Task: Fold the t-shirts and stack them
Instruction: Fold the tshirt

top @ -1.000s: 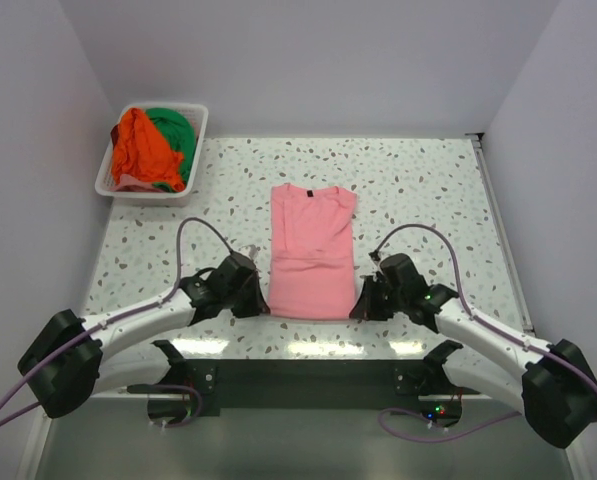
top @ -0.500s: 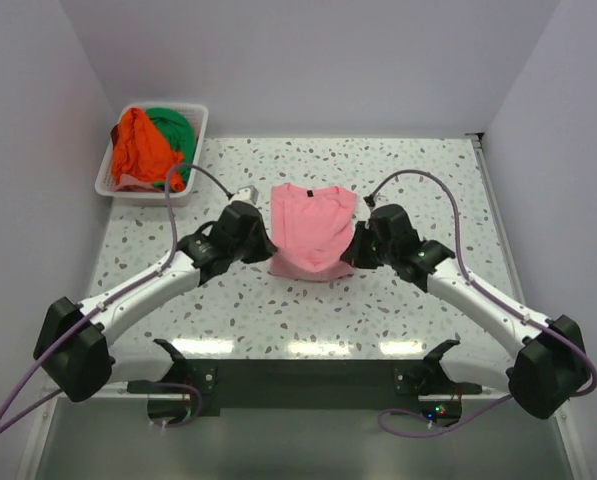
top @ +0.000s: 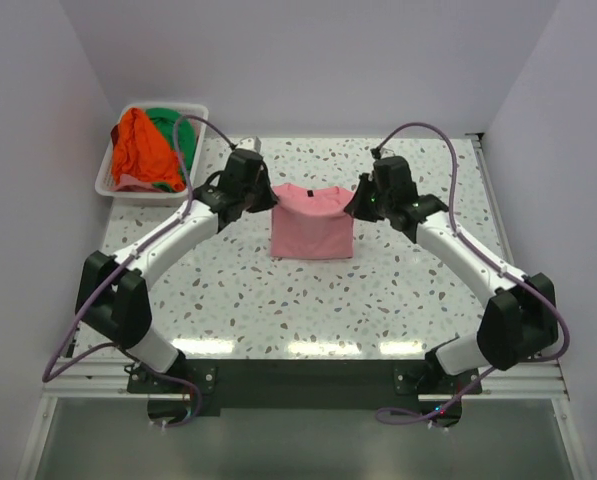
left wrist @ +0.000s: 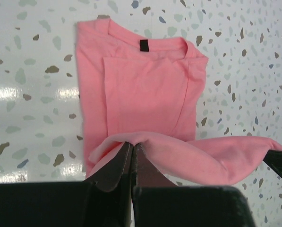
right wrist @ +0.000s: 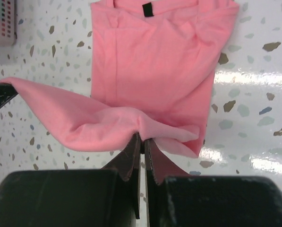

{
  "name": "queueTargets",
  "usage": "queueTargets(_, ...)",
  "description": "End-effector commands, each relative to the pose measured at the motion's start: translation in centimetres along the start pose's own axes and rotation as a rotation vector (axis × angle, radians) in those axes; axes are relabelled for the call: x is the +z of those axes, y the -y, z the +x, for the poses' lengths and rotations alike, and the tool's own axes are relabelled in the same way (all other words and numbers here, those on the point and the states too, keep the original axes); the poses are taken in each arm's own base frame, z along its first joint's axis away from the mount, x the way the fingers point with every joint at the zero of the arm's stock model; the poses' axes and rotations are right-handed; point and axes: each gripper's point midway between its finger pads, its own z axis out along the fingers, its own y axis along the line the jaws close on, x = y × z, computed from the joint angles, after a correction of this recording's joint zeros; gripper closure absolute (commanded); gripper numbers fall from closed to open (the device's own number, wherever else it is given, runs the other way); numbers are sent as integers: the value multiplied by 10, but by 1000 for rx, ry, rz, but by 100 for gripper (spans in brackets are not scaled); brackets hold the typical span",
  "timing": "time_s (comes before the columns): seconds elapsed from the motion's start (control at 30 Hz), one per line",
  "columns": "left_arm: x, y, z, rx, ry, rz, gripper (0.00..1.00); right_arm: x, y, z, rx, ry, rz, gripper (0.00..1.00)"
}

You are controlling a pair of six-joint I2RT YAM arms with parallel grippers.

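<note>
The pink t-shirt [top: 312, 224] lies on the speckled table, folded narrow with its collar at the far end. Its near hem is lifted and carried over the body. My left gripper [top: 269, 201] is shut on the hem's left corner, and in the left wrist view the pink t-shirt [left wrist: 145, 90] bunches at the left gripper [left wrist: 132, 144]. My right gripper [top: 356, 204] is shut on the right corner. From the right wrist, the pink t-shirt [right wrist: 155, 61] puckers at the right gripper [right wrist: 143, 138]. An orange t-shirt [top: 140, 150] and a green t-shirt [top: 174, 132] lie heaped in the basket.
A white slotted basket [top: 200, 124] stands at the table's far left corner, close to my left arm. White walls close in the table on the left, back and right. A corner of the basket [right wrist: 1, 21] shows at the top left of the right wrist view.
Both grippers have carried the pink shirt's near hem from the table's front edge up and away, over the shirt toward its collar. The visible shirt is now about half as long.
</note>
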Motion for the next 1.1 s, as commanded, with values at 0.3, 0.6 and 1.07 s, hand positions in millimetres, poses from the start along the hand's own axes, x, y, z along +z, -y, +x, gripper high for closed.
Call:
queueTargets(0.3,50,4,-62,15,42,13,100,53,1,-55,6,-5,-63,100)
queueTargets(0.6,92,-4,-73,16,22,12,100,95,20,-76,39,2,-15,100)
queueTargets(1.07,151,-14,-63,12,-74,58,100,143,50,-72,66,-31,66,100)
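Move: Both hands hold the raised hem corners of the pink t-shirt, about 15 cm above the table. The black collar label lies some 15 cm ahead of the left hand, 8 cm to its right and 15 cm below. From the right hand the label is about 18 cm ahead, 9 cm to the left and 15 cm below. The clothes basket stands roughly 25 cm ahead of the left hand, 29 cm to its left and 12 cm lower. Keeping the hem corners pinched in shut fingers, both hands carry the pink t-shirt's hem forward over its body towards the collar, about 14 cm side by side. At first they travel nearly level, then slope steadily down some 7 cm, the fingertips tipping slightly downward. ##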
